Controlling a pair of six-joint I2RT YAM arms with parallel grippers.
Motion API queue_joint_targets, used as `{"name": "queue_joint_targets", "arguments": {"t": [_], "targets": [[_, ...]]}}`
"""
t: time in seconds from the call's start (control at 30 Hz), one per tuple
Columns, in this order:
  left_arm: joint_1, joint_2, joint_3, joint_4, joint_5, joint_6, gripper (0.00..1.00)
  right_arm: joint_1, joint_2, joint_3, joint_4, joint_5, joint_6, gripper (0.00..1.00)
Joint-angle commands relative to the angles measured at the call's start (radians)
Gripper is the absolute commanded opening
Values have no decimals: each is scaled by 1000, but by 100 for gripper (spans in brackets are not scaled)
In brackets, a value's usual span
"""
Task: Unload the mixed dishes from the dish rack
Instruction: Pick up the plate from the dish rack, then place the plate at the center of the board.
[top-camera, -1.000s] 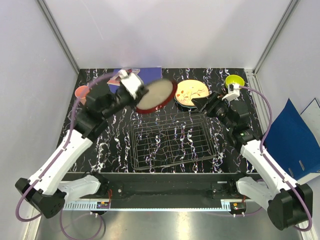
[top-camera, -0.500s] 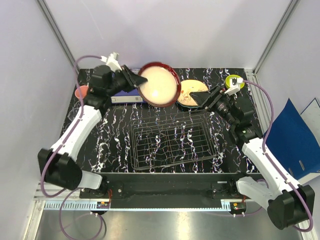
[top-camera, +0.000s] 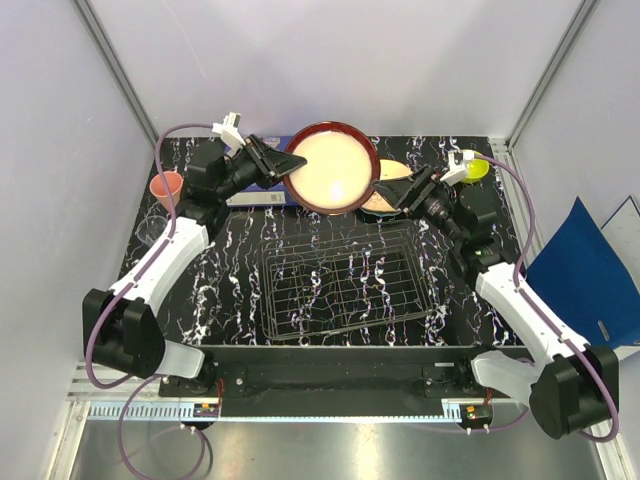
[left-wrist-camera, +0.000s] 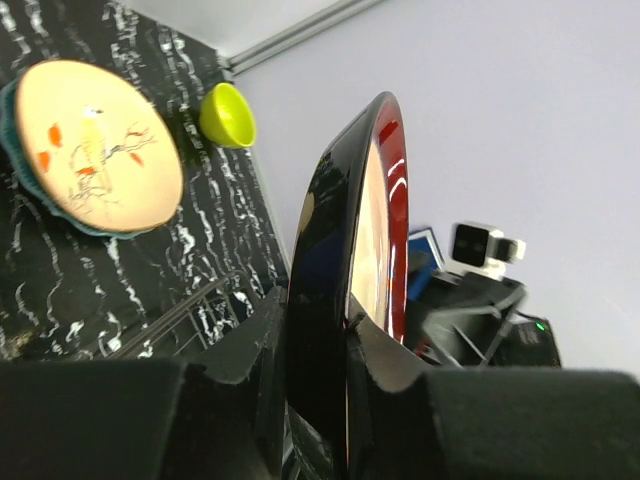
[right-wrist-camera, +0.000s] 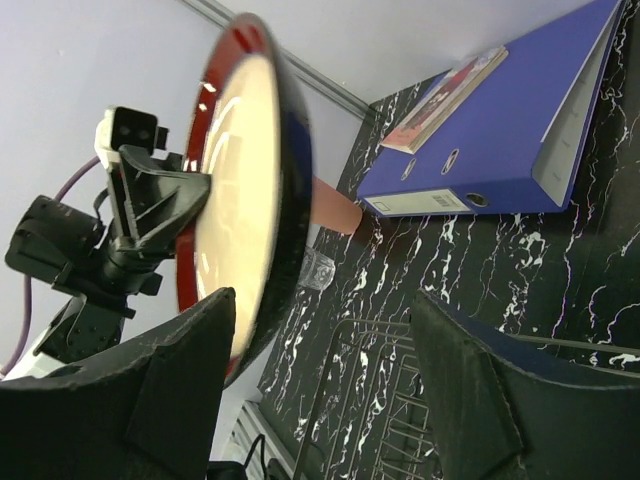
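Note:
My left gripper (top-camera: 288, 165) (left-wrist-camera: 335, 350) is shut on the rim of the red-rimmed cream plate (top-camera: 332, 168) (left-wrist-camera: 335, 260) (right-wrist-camera: 240, 190), holding it up in the air on edge behind the dish rack (top-camera: 345, 285) (right-wrist-camera: 385, 400). No dishes show in the rack. My right gripper (top-camera: 398, 196) (right-wrist-camera: 322, 305) is open at the plate's opposite rim, which lies just inside its jaws without being gripped. The cream-yellow plate (top-camera: 390, 190) (left-wrist-camera: 95, 150) lies on the teal plate (left-wrist-camera: 18, 195). The yellow-green bowl (top-camera: 476, 168) (left-wrist-camera: 227, 115) sits at the back right, and the salmon-pink cup (top-camera: 167, 186) (right-wrist-camera: 335, 210) and the glass tumbler (top-camera: 146, 232) (right-wrist-camera: 320, 270) at the left.
A blue ring binder (top-camera: 255, 198) (right-wrist-camera: 490, 140) lies on the table at the back, under the raised plate. Another blue binder (top-camera: 585, 280) leans outside the right wall. White walls close in the back and both sides.
My left arm has swung the plate a little to the right, turning its face toward the camera. My right gripper has risen to meet the plate's right rim.

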Motion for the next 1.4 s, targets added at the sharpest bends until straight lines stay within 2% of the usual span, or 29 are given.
{"name": "queue_joint_targets", "arguments": {"t": [0.0, 0.23, 0.3, 0.33, 0.4, 0.43, 0.57, 0.6, 0.63, 0.7, 0.73, 0.77, 0.87, 0.97, 1.2, 1.37], "targets": [[-22, -68, 9, 228, 65, -70, 0, 7, 23, 46, 92, -38, 21, 78], [-78, -35, 6, 244, 73, -59, 0, 31, 109, 121, 101, -53, 14, 78], [-95, -31, 6, 246, 71, -58, 0, 34, 132, 140, 118, -71, 24, 74], [-98, -28, 5, 246, 70, -56, 0, 34, 149, 141, 127, -78, 36, 63], [-100, -28, 3, 246, 71, -55, 0, 38, 163, 140, 146, -87, 48, 48], [-100, -29, 3, 244, 71, -52, 0, 38, 164, 138, 149, -88, 51, 33], [-97, -38, 20, 205, 56, -7, 0, 38, 155, 124, 123, -69, 41, 0], [-94, -42, 25, 197, 50, 13, 0, 38, 145, 123, 114, -62, 36, 0], [-89, -49, 35, 171, 30, 22, 27, 39, 138, 126, 103, -46, 21, 0], [-65, -61, 51, 116, -8, 57, 70, 39, 115, 144, 42, -15, 1, 0], [-51, -83, 60, 35, -71, 71, 88, 36, 109, 155, 16, 23, -25, 0], [-28, -98, 58, -5, -114, 83, 99, 34, 106, 186, -45, 46, -42, 0], [14, -187, 2, -84, -251, 102, 99, -2, 115, 264, -155, 99, -93, 0], [37, -265, -69, -117, -334, 113, 99, -103, 173, 308, -163, 67, -30, 0], [57, -376, -172, -156, -322, 134, 99, -252, 446, 489, -182, 42, 74, 0], [58, -410, -213, -210, -300, 182, 99, -280, 635, 638, -222, -13, 67, 0]]}}
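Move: The left hand holds the red-rimmed plate by its left edge; the plate's middle is about 3 cm ahead of it, 8 cm to its right and 4 cm lower, and the open right gripper sits some 20 cm to its right, 6 cm back and 2 cm lower. From the right hand the plate's middle lies about 9 cm ahead, 12 cm left, 2 cm lower. The plate stack is roughly 23 cm ahead of the right hand, 5 cm right and 28 cm down; the rack 7 cm back, 8 cm left, 26 cm down. The open right hand eases about 4 cm left and forward to the red-rimmed plate while the left, still holding it, brings it a few centimetres right and back; the right fingers close on the near right rim, then the left fingers open wide and withdraw about 10 cm to the left. Keeping its pinch, the right hand swings the plate forward and right, some 15 cm out and 13 cm across, sinking about 8 cm and turning roughly 20 degrees clockwise as it tips down, towards the bird plate on the stack. ##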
